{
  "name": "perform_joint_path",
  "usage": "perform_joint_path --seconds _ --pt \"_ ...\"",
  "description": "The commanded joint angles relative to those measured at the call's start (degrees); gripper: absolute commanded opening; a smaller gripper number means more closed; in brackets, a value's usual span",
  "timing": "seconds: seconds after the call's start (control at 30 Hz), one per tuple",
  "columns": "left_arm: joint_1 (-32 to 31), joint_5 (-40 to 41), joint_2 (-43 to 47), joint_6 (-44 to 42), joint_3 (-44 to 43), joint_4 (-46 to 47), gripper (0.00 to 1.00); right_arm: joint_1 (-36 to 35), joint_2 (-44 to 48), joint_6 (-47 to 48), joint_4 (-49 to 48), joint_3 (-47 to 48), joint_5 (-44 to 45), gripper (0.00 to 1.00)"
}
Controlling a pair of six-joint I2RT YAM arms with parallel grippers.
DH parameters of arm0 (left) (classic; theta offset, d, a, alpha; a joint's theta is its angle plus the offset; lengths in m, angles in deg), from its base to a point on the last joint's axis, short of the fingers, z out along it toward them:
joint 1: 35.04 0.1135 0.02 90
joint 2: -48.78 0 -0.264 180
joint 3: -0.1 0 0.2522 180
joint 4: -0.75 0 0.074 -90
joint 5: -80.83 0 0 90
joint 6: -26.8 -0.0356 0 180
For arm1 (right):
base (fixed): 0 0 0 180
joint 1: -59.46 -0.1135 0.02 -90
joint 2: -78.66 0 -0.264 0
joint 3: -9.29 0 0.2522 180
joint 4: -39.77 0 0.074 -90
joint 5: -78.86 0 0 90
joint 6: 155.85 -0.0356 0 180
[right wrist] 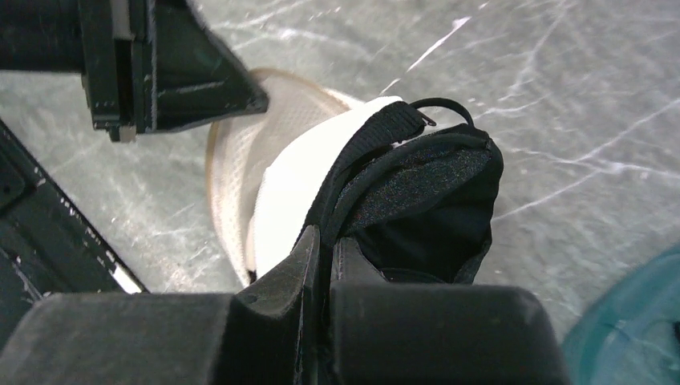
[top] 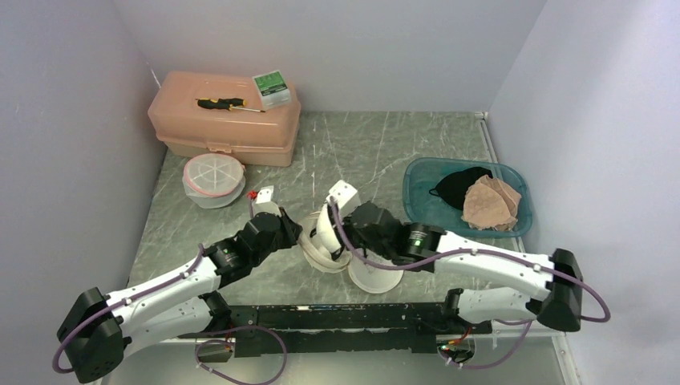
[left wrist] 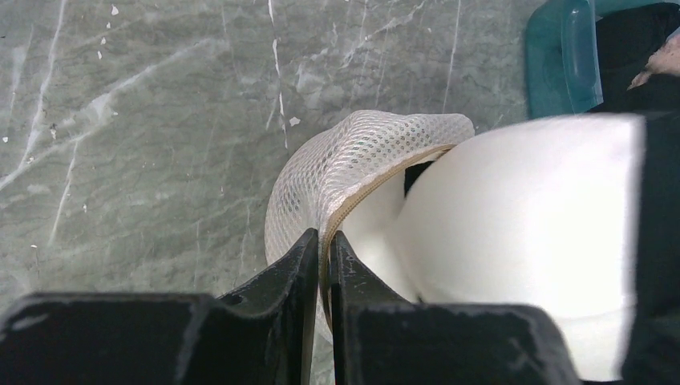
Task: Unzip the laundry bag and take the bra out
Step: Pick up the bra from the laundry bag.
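The laundry bag (top: 319, 255) is a round white mesh pouch with a tan zipper edge, lying open at the table's near middle. My left gripper (left wrist: 322, 241) is shut on that zipper edge (left wrist: 377, 180), pinching the bag's rim from the left. A bra (right wrist: 425, 188) with a white cup and black lining stands half out of the bag (right wrist: 228, 172). The right gripper (right wrist: 327, 237) is shut on its black edge, coming from the right. From above, the bra's cup (top: 325, 224) rises between the left gripper (top: 287, 228) and the right gripper (top: 346, 218).
The open, flat white lid lies just right of the bag. A teal tray (top: 417, 196) at the right holds black and beige garments. A pink toolbox (top: 224, 120) and another round mesh bag (top: 212, 178) sit at the back left.
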Motion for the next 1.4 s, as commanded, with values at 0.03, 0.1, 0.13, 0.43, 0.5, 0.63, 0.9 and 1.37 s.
perform_joint_path --seconds 0.03,0.1,0.13,0.43,0.5,0.63,0.9,1.37 --pt "0.0 0.5 0.8 1.6 -1.0 1.0 0.15 -3.2 -6.8 -2.3 -3.5 1.4 -2.7 0.00" --pt "0.0 0.1 0.0 1.5 -1.2 1.1 0.15 -3.4 -9.4 -3.8 -5.3 1.6 -3.3 0.00" --pt "-0.1 -0.1 -0.3 1.6 -1.1 1.0 0.15 -3.5 -10.5 -4.6 -6.6 1.4 -3.7 0.00" --pt "-0.1 0.3 0.5 2.1 0.1 0.1 0.15 -3.4 -11.9 -10.0 -11.5 -1.4 -7.3 0.37" --pt "0.0 0.5 0.9 2.2 0.5 0.3 0.15 -3.3 -10.5 -10.4 -10.8 -1.6 -6.8 0.48" --pt "-0.1 0.6 0.6 2.2 0.6 0.3 0.15 -2.9 -7.4 -11.2 -8.8 -1.8 -7.0 0.61" --pt "0.0 1.3 0.7 2.7 1.1 -0.4 0.15 0.2 2.5 -13.8 -5.3 -4.3 -7.6 0.72" --pt "0.0 1.8 2.7 2.5 2.8 -2.5 0.15 34.3 11.3 -32.9 -33.1 -29.6 -43.7 0.78"
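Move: The right hand holds the bra by its black band. The middle of the laundry bag it is brought down onto is about 4 cm to its left, roughly level fore and aft, some 12 cm below. The bag's opened round lid lies about 10 cm right, 10 cm back and 18 cm down; the teal bin is some 33 cm right and 9 cm ahead. From the left hand, pinching the bag's rim, the bag's middle is about 6 cm right, 2 cm back and 5 cm lower. Down and to the left, slightly back, the right hand lowers the held bra about 7 cm onto the bag, then opens wide and lets go. It rises clear, swings some 12 cm right and about 6 cm forward, and sinks again beside the bag with fingers spread, rolling its left side up and tipping down 20 to 30 degrees. The left hand keeps its pinch on the rim. ##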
